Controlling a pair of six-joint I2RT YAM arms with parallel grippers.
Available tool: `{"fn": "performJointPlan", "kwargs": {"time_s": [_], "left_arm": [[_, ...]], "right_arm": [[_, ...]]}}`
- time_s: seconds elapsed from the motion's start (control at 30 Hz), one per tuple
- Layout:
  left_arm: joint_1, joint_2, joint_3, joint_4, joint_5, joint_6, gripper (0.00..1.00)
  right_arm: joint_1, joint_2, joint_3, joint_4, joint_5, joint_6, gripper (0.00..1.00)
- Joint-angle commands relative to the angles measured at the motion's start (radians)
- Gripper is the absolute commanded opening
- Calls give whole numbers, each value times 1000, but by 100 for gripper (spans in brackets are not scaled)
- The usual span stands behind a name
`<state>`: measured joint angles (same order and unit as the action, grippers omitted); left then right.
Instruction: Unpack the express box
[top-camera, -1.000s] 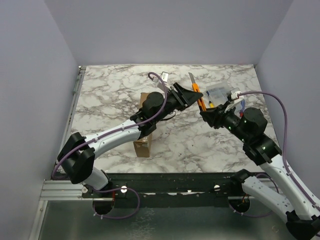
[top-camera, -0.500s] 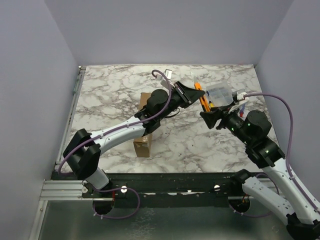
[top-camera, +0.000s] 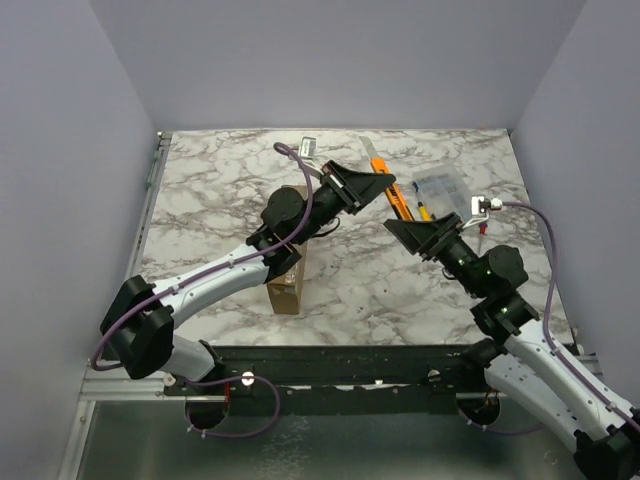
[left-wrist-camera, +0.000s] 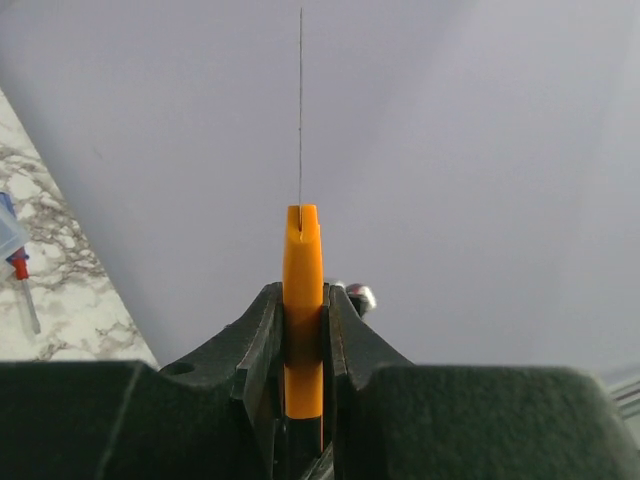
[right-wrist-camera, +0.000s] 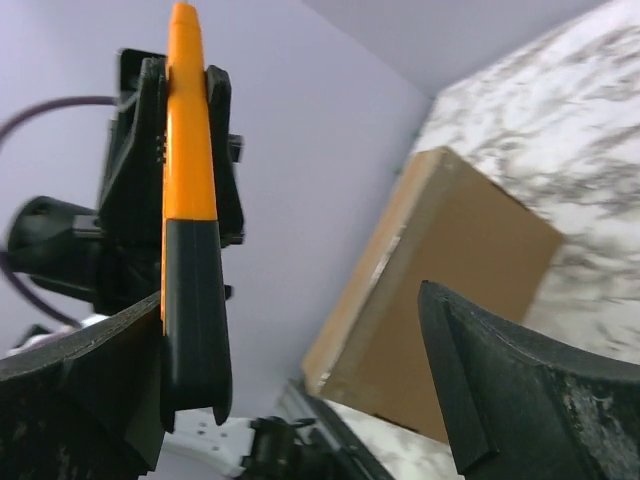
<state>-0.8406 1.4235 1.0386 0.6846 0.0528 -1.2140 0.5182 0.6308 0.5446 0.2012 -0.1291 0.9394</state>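
Observation:
The express box (top-camera: 285, 292) is a brown cardboard mailer lying on the marble table, mostly hidden under my left arm; the right wrist view shows most of the box (right-wrist-camera: 455, 290). My left gripper (top-camera: 372, 184) is raised above the table and shut on an orange and black utility knife (top-camera: 394, 197). Its thin blade points away in the left wrist view, where the knife (left-wrist-camera: 302, 255) is clamped between the fingers (left-wrist-camera: 258, 335). My right gripper (top-camera: 405, 231) is open and empty just right of the knife's black end (right-wrist-camera: 192, 310).
A small clear plastic case (top-camera: 441, 189) and a screwdriver (top-camera: 424, 208) lie at the back right of the table (top-camera: 220, 190). Lilac walls close in the back and both sides. A metal rail (top-camera: 330, 370) runs along the near edge.
My right gripper has let go of the knife and opened wide. The left gripper has shut on the knife and carried it slightly left.

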Motion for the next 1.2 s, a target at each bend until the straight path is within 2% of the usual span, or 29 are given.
{"fn": "performJointPlan", "kwargs": {"time_s": [0.0,0.23,0.43,0.5,0.57,0.77,0.83,1.0,1.13,1.17], "left_arm": [[9,-68,-41,141,12,-93,0],[10,-82,-88,209,-1,-127,0],[9,-78,-115,254,-2,-159,0],[10,-78,-121,262,-8,-162,0],[10,-78,-125,273,-12,-159,0],[11,-73,-135,291,-23,-149,0],[10,-68,-137,294,-24,-142,0],[10,-79,-169,295,-45,-81,0],[9,-88,-192,294,-91,-8,0],[10,-89,-194,294,-94,7,3]], "right_arm": [[-1,41,-103,528,-100,243,97],[-2,111,-118,682,-105,300,84],[-1,113,-82,655,-93,281,47],[-1,125,-70,653,-104,281,38],[-3,135,-63,649,-112,282,35],[-2,162,-79,683,-129,297,34],[-1,171,-81,692,-132,297,28],[-2,177,-63,639,-122,287,1],[-2,187,-61,595,-114,286,0],[-2,187,-62,586,-112,286,1]]}}
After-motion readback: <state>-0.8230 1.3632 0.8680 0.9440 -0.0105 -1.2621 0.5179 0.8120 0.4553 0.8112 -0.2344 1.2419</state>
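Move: The knife, already pinched by the left hand near its middle, lies about 7 cm ahead of the open right hand, 2 cm left and 5 cm above, its black end nearest. The upright box stands some 23 cm left of the right hand, 2 cm back and 20 cm below. The clear case lies roughly 15 cm ahead, 14 cm right and 30 cm below it. Right hand rises about 6 cm, rolling, and pinches the knife's black end; left shifts some 4 cm left. ##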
